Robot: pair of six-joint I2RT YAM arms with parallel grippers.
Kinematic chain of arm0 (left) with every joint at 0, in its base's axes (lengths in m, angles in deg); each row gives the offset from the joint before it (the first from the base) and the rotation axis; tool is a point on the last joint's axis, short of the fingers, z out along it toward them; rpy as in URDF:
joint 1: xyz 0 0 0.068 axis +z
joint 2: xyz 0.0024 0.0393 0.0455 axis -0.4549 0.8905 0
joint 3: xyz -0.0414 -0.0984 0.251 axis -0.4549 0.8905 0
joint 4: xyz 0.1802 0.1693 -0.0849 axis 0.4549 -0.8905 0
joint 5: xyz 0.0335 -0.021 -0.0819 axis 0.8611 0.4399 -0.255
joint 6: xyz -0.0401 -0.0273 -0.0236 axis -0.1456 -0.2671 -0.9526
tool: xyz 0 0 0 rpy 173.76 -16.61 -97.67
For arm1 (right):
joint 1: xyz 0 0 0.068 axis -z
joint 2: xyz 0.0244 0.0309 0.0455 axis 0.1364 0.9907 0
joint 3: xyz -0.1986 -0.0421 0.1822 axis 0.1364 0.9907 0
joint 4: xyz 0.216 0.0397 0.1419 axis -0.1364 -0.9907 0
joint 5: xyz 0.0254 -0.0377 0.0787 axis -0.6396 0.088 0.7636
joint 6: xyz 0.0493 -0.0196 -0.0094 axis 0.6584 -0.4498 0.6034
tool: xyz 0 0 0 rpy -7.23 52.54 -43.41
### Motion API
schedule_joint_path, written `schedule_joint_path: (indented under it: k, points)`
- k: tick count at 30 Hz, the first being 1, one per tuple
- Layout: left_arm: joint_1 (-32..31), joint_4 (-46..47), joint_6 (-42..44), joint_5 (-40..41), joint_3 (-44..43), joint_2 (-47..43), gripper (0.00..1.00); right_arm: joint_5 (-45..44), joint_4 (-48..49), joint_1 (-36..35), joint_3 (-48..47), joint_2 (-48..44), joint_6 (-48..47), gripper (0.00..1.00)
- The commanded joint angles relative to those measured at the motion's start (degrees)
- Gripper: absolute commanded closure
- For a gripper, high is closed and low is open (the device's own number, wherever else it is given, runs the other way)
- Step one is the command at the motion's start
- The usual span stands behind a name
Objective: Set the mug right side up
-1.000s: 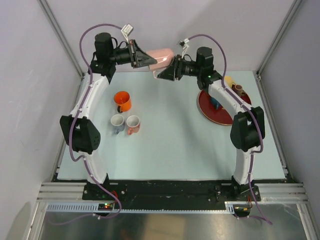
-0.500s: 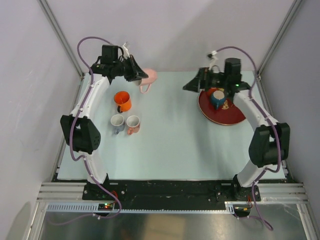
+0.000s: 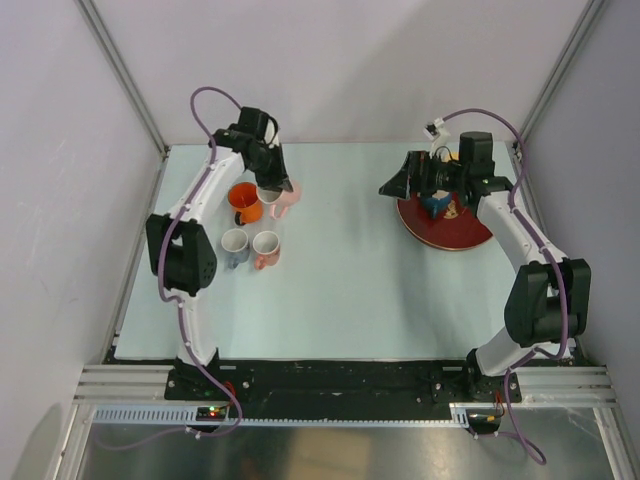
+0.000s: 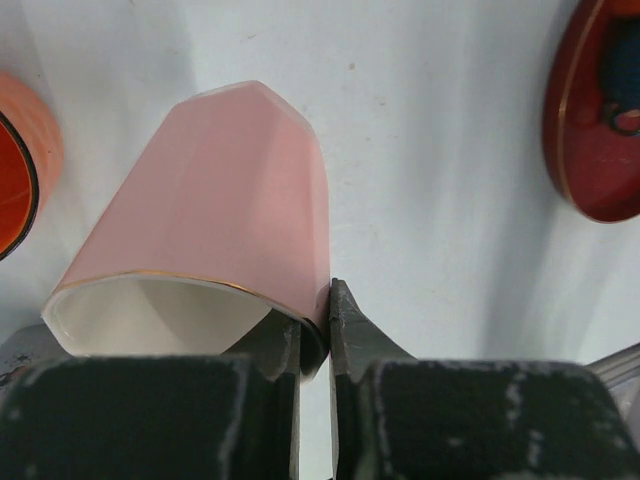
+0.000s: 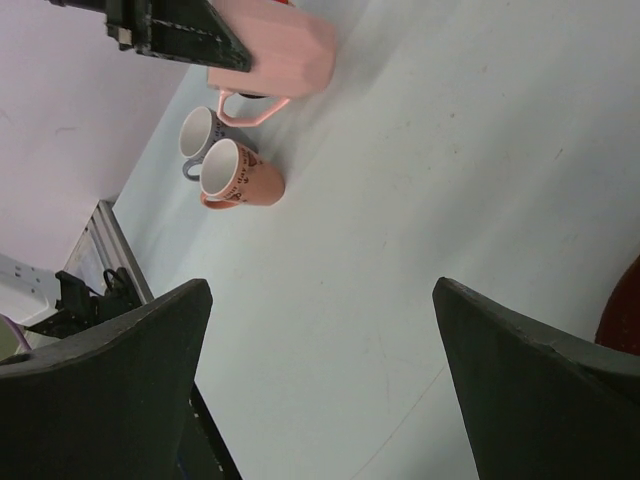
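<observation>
The pink mug (image 3: 285,196) is held mouth-up beside the orange mug, with its base low over the table. I cannot tell whether it touches the table. My left gripper (image 3: 268,180) is shut on its rim. In the left wrist view one finger sits inside the pink mug (image 4: 215,195) and the other outside, so the left gripper (image 4: 326,300) pinches the wall. The right wrist view shows the pink mug (image 5: 285,45) with its handle out to one side. My right gripper (image 3: 395,184) hangs open and empty at the red plate's left edge. That right gripper (image 5: 320,286) is well apart from the mug.
An orange mug (image 3: 244,201) stands just left of the pink one. A grey mug (image 3: 235,245) and a salmon mug (image 3: 266,247) stand upright in front of it. A red plate (image 3: 450,230) at the right holds a blue object (image 3: 436,203).
The right gripper opened, let go of the pink mug and drew back right to the plate. The left arm carried the mug from the back wall down beside the orange mug.
</observation>
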Motion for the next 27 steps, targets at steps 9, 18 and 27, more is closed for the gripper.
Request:
schedule_joint_path:
  k: [9, 18, 27]
  points:
    - [-1.9, -1.0, 4.0, 13.1, -1.3, 2.4, 1.0, -1.9, 0.6, 0.4, 1.7, -3.3, -1.6, 0.0]
    - [-2.6, -1.2, 4.2, 12.3, -2.4, 5.8, 1.0, -1.3, 0.5, 1.9, 3.1, -4.6, -2.4, 0.01]
    - [-3.5, -1.1, 4.8, 13.6, -4.6, 9.2, 1.0, -1.1, -0.2, 2.8, 3.1, -5.2, -2.5, 0.0]
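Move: The free spot for the pink mug, which my left hand already holds by its rim, is about 4 cm back, 4 cm to my left and some 13 cm below that hand. The orange mug stands level with the hand, 10 cm left; of the two upright mugs nearer me, the pink-white one is 14 cm back and 4 cm left, the grey one 13 cm back and 13 cm left. From my right hand the spot lies 33 cm left, 6 cm back and 20 cm down. Keeping the pink mug's rim pinched, I lower my left hand about 8 cm towards the free spot beside the orange mug, drifting some 2 cm left and then slightly back right. On the way I roll the wrist about 15 degrees, left side up, so the mouth turns upward and the base swings under. My empty, open right hand eases 2 cm to the right. ##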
